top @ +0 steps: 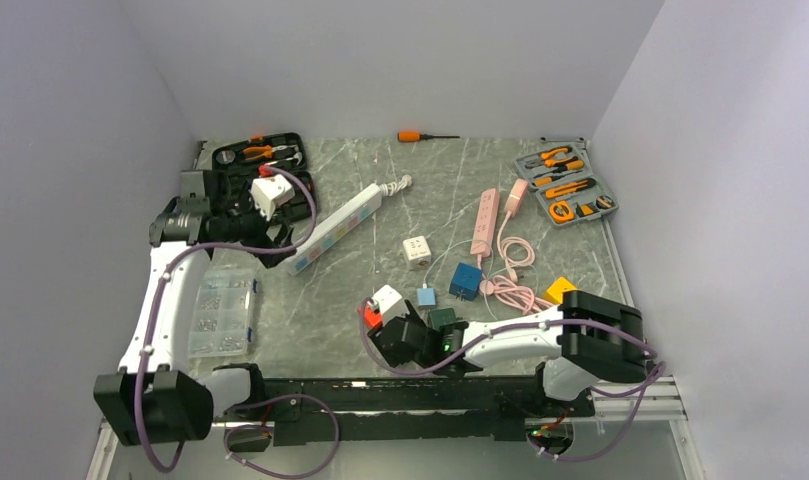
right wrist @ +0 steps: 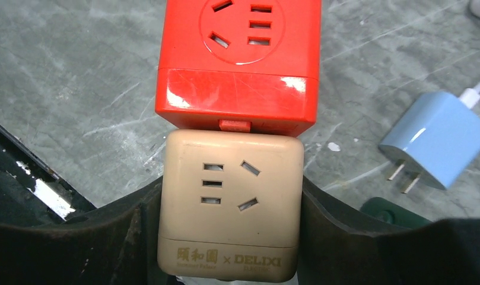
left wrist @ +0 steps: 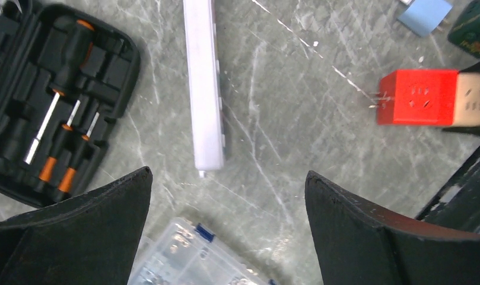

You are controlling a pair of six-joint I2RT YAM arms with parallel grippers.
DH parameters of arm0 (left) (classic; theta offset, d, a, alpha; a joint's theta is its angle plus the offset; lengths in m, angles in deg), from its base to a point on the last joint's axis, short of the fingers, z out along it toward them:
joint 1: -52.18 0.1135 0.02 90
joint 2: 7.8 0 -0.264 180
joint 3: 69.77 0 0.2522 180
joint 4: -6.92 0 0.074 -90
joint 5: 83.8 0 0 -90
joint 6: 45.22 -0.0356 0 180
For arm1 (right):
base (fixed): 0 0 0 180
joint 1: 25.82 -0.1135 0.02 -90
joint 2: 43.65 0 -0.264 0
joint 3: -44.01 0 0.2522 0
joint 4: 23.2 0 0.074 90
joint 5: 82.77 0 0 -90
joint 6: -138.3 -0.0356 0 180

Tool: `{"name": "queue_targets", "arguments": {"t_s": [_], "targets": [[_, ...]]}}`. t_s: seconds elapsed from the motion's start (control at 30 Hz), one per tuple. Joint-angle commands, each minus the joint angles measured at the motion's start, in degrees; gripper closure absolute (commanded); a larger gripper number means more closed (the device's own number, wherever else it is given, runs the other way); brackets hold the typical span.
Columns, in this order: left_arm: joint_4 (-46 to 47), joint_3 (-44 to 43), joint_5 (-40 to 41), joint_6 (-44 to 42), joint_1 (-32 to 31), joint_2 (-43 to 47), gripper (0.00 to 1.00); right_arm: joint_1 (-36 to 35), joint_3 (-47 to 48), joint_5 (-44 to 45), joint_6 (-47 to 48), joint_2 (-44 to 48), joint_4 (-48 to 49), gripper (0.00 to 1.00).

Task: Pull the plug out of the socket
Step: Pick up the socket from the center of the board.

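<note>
A beige cube plug (right wrist: 230, 202) sits joined to a red cube socket (right wrist: 237, 65), face to face, near the table's front middle. From above the pair shows as the beige cube (top: 387, 298) and the red cube (top: 370, 315). My right gripper (right wrist: 231, 196) has both fingers pressed against the beige cube's sides. The left wrist view shows the red socket (left wrist: 416, 97) with bare prongs on its far side. My left gripper (left wrist: 227, 178) hangs open over the bare table, at the left (top: 275, 235), holding nothing.
A white power strip (top: 335, 225), a black tool case (top: 260, 160) and a clear parts box (top: 220, 310) lie near the left arm. A light blue charger (right wrist: 436, 139), a dark blue cube (top: 466, 280), a pink strip with cable (top: 485, 220) and a grey tool case (top: 565, 185) lie right.
</note>
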Motion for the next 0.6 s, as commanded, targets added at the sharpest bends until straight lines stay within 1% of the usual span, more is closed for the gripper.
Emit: {"name": "queue_targets", "arguments": {"t_s": [0.0, 0.07, 0.1, 0.13, 0.17, 0.2, 0.23, 0.37, 0.4, 0.47, 0.57], "targets": [[-5.5, -3.8, -5.4, -13.0, -0.1, -2.5, 0.01, 1.6, 1.8, 1.1, 1.8, 5.9, 1.1, 0.80], [1.2, 1.9, -7.6, -16.0, -0.1, 4.9, 0.01, 2.8, 1.8, -0.5, 1.9, 7.9, 1.0, 0.82], [5.7, 6.8, -8.2, -17.3, -0.4, 8.8, 0.01, 3.5, 1.8, -1.8, 2.0, 8.9, 0.8, 0.84], [9.5, 10.1, -7.6, -18.3, -0.8, 12.6, 0.01, 4.1, 1.9, -3.0, 2.0, 10.1, 0.7, 0.85], [13.1, 12.8, -4.9, -18.6, -1.8, 15.5, 0.01, 5.0, 2.0, -4.3, 2.0, 11.3, 0.6, 0.86], [14.6, 14.2, -3.2, -19.8, -2.8, 17.2, 0.01, 5.8, 2.1, -5.5, 2.1, 12.4, 0.5, 0.87], [13.9, 14.4, -2.4, -22.5, -3.2, 18.0, 0.01, 6.7, 2.2, -7.1, 2.3, 13.5, 0.5, 0.87], [1.5, 10.8, -2.2, -31.6, -7.1, 14.8, 0.01, 11.2, 3.0, -14.5, 2.8, 16.8, 0.9, 0.89], [1.3, 10.8, -1.5, -31.6, -8.2, 14.6, 0.01, 12.2, 3.4, -16.8, 2.8, 17.3, 0.9, 0.89], [4.1, 13.1, -0.7, -31.8, -10.7, 17.2, 0.01, 13.9, 4.7, -21.4, 2.9, 17.8, 0.6, 0.90], [10.8, 21.4, -2.2, -37.1, -14.4, 26.5, 0.00, 15.4, 7.1, -25.7, 3.7, 17.5, -0.9, 0.90]]}}
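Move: The right hand already grips the beige socket; joined to it, the red socket sits about 5 cm ahead and 3 cm left of that hand, at its height. From the right hand, the light-blue charger is 8 cm ahead and 8 cm right, the dark green cube 4 cm ahead and 12 cm right. From the left hand, the red socket lies roughly 11 cm back, 18 cm right and 18 cm below; the power strip's middle is 7 cm ahead, 12 cm right and 20 cm below. Keeping its pinch on the sides of the beige socket, the right hand carries the joined pair up by nearly 9 cm and some 4 cm forward, its left side rolling upward by about 15 degrees so the fingers point less steeply down. Meanwhile the left hand, empty and wide open, draws back and to the right about 4 cm each towards the red socket, swinging clockwise and levelling its fingers by some 25 degrees, still without touching it. ##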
